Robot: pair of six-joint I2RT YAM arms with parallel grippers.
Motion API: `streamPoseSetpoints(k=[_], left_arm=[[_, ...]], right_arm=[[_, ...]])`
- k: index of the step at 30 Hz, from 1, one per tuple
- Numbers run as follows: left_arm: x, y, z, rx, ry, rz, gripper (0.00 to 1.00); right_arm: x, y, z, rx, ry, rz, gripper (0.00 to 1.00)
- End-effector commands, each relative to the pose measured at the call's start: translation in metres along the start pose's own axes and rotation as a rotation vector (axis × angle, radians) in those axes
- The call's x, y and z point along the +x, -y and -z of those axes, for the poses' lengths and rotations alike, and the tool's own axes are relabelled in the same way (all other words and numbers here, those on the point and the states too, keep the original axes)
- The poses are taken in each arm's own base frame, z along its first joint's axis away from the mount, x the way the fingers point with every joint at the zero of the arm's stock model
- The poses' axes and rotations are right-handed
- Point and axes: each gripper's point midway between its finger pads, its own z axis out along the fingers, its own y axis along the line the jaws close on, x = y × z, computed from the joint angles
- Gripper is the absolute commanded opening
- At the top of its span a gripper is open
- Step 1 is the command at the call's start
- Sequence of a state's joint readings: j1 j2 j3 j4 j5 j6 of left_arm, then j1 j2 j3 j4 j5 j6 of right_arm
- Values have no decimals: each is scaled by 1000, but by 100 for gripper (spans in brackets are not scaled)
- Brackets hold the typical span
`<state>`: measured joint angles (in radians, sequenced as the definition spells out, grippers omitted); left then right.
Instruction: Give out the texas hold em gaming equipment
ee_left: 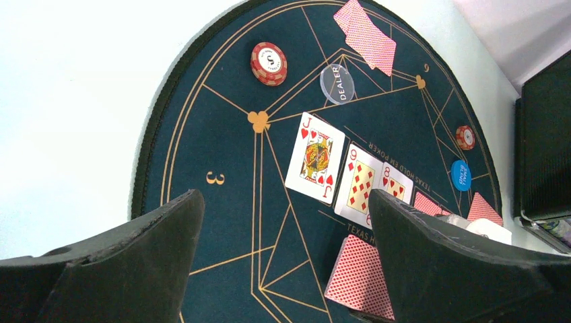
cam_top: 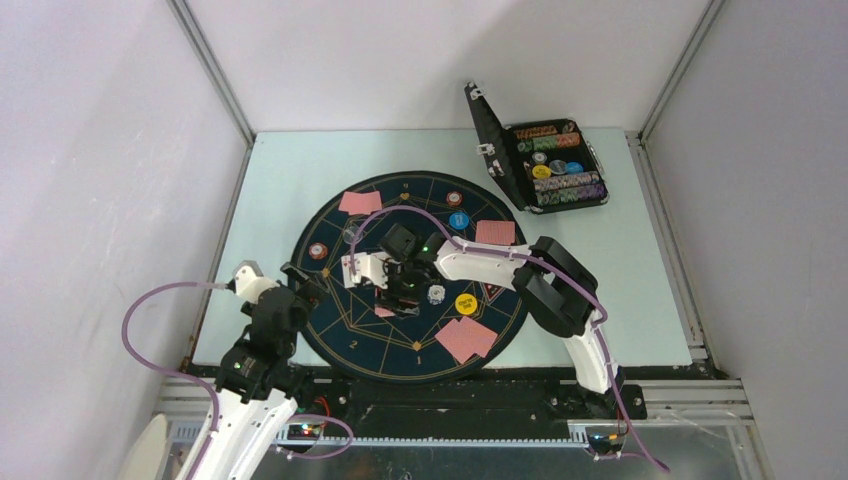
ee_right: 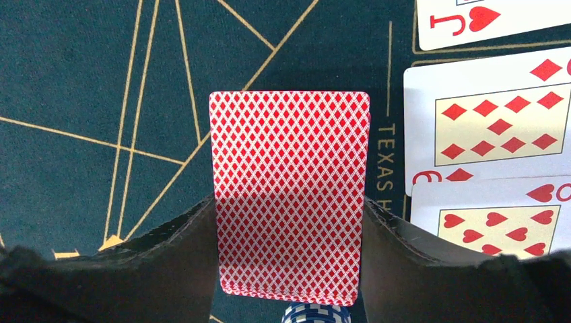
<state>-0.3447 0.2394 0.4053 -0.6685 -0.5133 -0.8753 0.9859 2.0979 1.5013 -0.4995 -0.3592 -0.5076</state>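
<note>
In the right wrist view my right gripper point(ee_right: 289, 229) is shut on a stack of red-backed cards point(ee_right: 289, 195), one jaw against each long edge, just above the dark-blue mat point(cam_top: 330, 330). A blue-and-white chip stack point(ee_right: 316, 314) sits below the cards. Three cards lie face up beside it: a jack of hearts point(ee_left: 315, 156), a nine of diamonds point(ee_left: 360, 185) and an eight of hearts point(ee_left: 397, 185). My left gripper point(ee_left: 286, 222) hovers open and empty over the mat's left part. The held stack point(ee_left: 360, 276) shows beside its right finger.
Red-backed cards lie at three mat seats point(cam_top: 360, 202), point(cam_top: 495, 232), point(cam_top: 465, 338). On the mat are a clear dealer button point(ee_left: 337, 83), a red chip point(ee_left: 269, 63), a blue disc point(cam_top: 458, 220) and a yellow disc point(cam_top: 465, 303). The open black case point(cam_top: 545, 160) with chips stands back right.
</note>
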Motion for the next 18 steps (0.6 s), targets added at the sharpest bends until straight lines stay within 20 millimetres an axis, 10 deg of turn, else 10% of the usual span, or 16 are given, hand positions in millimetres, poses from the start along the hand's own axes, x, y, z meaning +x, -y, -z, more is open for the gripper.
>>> streamPoseSetpoints(k=[1, 5, 11, 18], left_arm=[[-3, -1, -2, -9, 20, 22, 100], [-2, 0, -1, -4, 14, 15, 100], [-3, 0, -1, -10, 16, 13, 100], [-5, 1, -1, -21, 9, 7, 100]], right_arm=[[-14, 7, 5, 16, 33, 30, 72], [-19, 8, 12, 34, 37, 42, 98], [-44, 8, 35, 74, 88, 85, 100], [-110, 26, 137, 295, 335, 43, 100]])
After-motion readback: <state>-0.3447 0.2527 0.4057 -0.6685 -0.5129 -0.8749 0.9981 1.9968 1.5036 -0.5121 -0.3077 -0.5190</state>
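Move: The deck of cards is already down on the felt between the right fingers, its middle only about 1 cm to that hand's left and at nearly the same height. From the right hand, the nine of diamonds lies roughly 8 cm ahead and 4 left, the eight of hearts about 9 straight ahead, the blue-and-white chip 1 ahead and 7 right. From the left hand the deck lies about 19 cm right, 2 ahead and 13 below. The deck, still pinched by its long edges, is let go: the right fingers stay in place while they open from about two-thirds to fully wide, coming free of both edges. Then the right hand lifts almost straight up off the deck, quickening to about 4.5 cm, with the wrist tipping only about 5 degrees. ##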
